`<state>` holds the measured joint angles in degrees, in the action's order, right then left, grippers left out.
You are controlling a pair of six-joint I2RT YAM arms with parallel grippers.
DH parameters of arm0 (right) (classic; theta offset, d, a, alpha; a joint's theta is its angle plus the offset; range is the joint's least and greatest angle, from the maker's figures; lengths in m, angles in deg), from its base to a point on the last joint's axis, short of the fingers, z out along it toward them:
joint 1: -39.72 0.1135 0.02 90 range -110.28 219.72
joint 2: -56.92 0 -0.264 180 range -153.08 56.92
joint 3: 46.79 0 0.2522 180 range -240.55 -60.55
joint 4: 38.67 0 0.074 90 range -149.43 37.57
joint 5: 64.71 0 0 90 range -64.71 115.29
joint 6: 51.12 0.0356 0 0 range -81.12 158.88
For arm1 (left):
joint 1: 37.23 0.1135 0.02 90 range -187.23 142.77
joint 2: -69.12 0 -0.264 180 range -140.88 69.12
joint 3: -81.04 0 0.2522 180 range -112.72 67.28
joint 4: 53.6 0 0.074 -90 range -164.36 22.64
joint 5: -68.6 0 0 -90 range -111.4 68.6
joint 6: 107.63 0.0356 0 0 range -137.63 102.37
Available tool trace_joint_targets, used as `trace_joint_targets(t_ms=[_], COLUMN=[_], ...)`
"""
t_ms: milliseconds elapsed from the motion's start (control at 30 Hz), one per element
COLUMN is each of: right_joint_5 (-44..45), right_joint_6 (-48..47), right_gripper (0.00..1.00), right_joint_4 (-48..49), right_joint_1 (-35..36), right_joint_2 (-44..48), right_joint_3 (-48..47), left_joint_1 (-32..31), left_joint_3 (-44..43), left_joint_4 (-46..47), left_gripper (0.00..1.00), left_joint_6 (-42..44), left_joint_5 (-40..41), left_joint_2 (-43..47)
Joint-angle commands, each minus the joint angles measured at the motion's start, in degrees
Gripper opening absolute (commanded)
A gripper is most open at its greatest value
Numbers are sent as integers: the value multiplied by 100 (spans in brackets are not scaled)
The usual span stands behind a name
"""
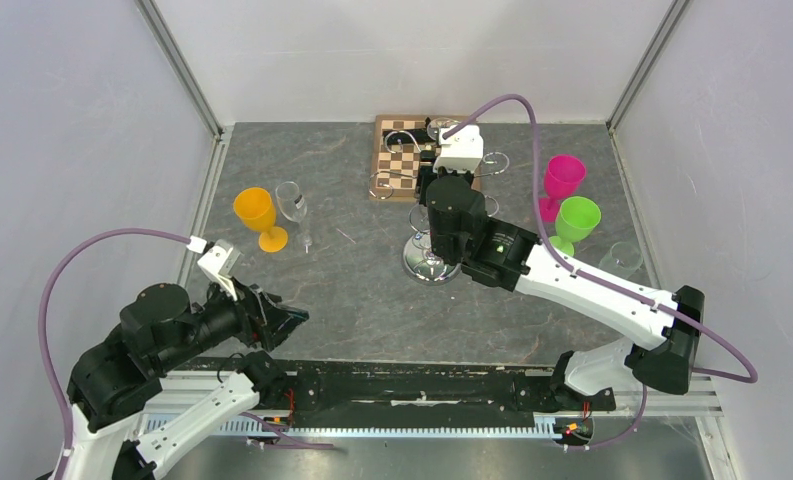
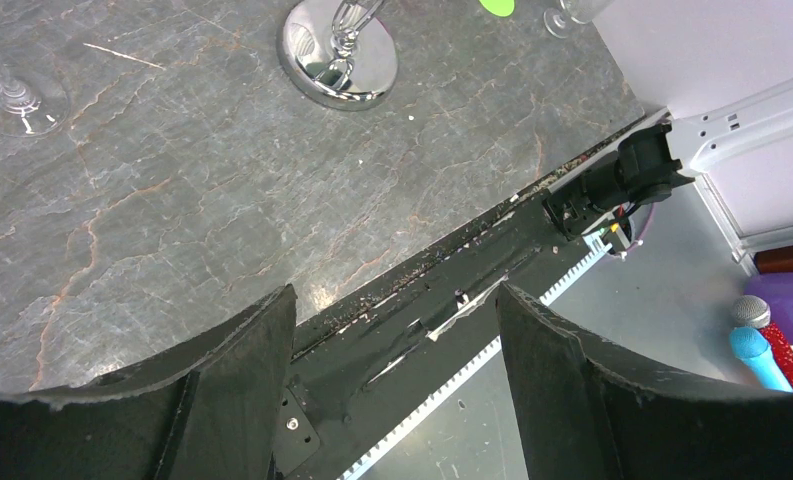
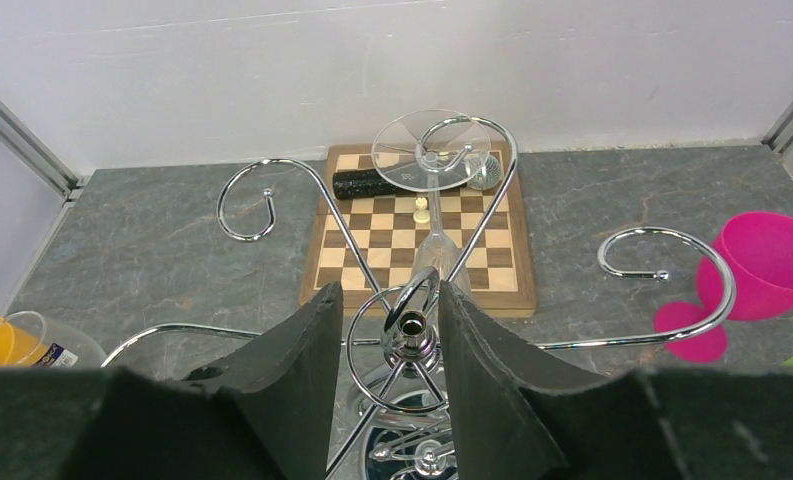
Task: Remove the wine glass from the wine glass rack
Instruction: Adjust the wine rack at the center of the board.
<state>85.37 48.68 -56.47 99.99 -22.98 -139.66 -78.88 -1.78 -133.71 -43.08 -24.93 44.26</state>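
Note:
The wine glass rack is a shiny wire stand with curled hook arms, and its round mirrored base rests mid-table. A clear wine glass hangs upside down from the far hook, foot up and stem down over the chessboard. My right gripper is above the rack's top. Its fingers straddle the small upright top loop with a gap on the left side, and nothing is gripped. My left gripper hovers open and empty over the near table edge, far from the rack base.
A wooden chessboard lies behind the rack. An orange goblet and a clear glass stand to the left. Pink and green goblets and another clear glass stand to the right. Enclosure walls close in on three sides.

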Motion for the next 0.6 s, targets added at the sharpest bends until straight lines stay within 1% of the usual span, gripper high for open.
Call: trace_joint_targets(t_ms=[0, 267, 367, 567], right_joint_5=[92, 83, 86, 75], right_joint_6=[129, 200, 197, 165], right_gripper=[42, 39, 32, 14], right_joint_4=[92, 74, 69, 70], right_joint_1=[29, 25, 26, 26], right_joint_2=[-64, -148, -153, -145], right_joint_3=[-34, -17, -8, 0], left_joint_1=[-28, -28, -28, -28], left_joint_3=[-134, -169, -178, -175], left_joint_4=[18, -72, -85, -76], left_gripper=[80, 80, 80, 80], left_joint_6=[111, 111, 111, 94], left_joint_5=[88, 128, 140, 133], left_joint_2=[61, 124, 147, 148])
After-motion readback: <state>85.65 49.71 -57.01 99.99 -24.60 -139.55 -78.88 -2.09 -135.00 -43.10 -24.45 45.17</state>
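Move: The wine rack's top loop sits almost between the right fingertips, about 1 cm ahead, 1 cm to the right and 2 cm below. The clear glass still hangs from the rack some 13 cm ahead, 2 cm right and 11 cm down. On the table roughly 36 cm below, the chessboard's middle is about 27 cm ahead and 1 cm left. From the left hand the loop is about 25 cm ahead, 26 cm right and 5 cm higher. The wine rack's top loop gets pinched between the right fingertips: the half-open hand, pointing level and forward, sinks a little over 1 cm onto it while drifting about half a centimetre left, then stops and closes its fingers on the wire, with hardly any wrist turn. ##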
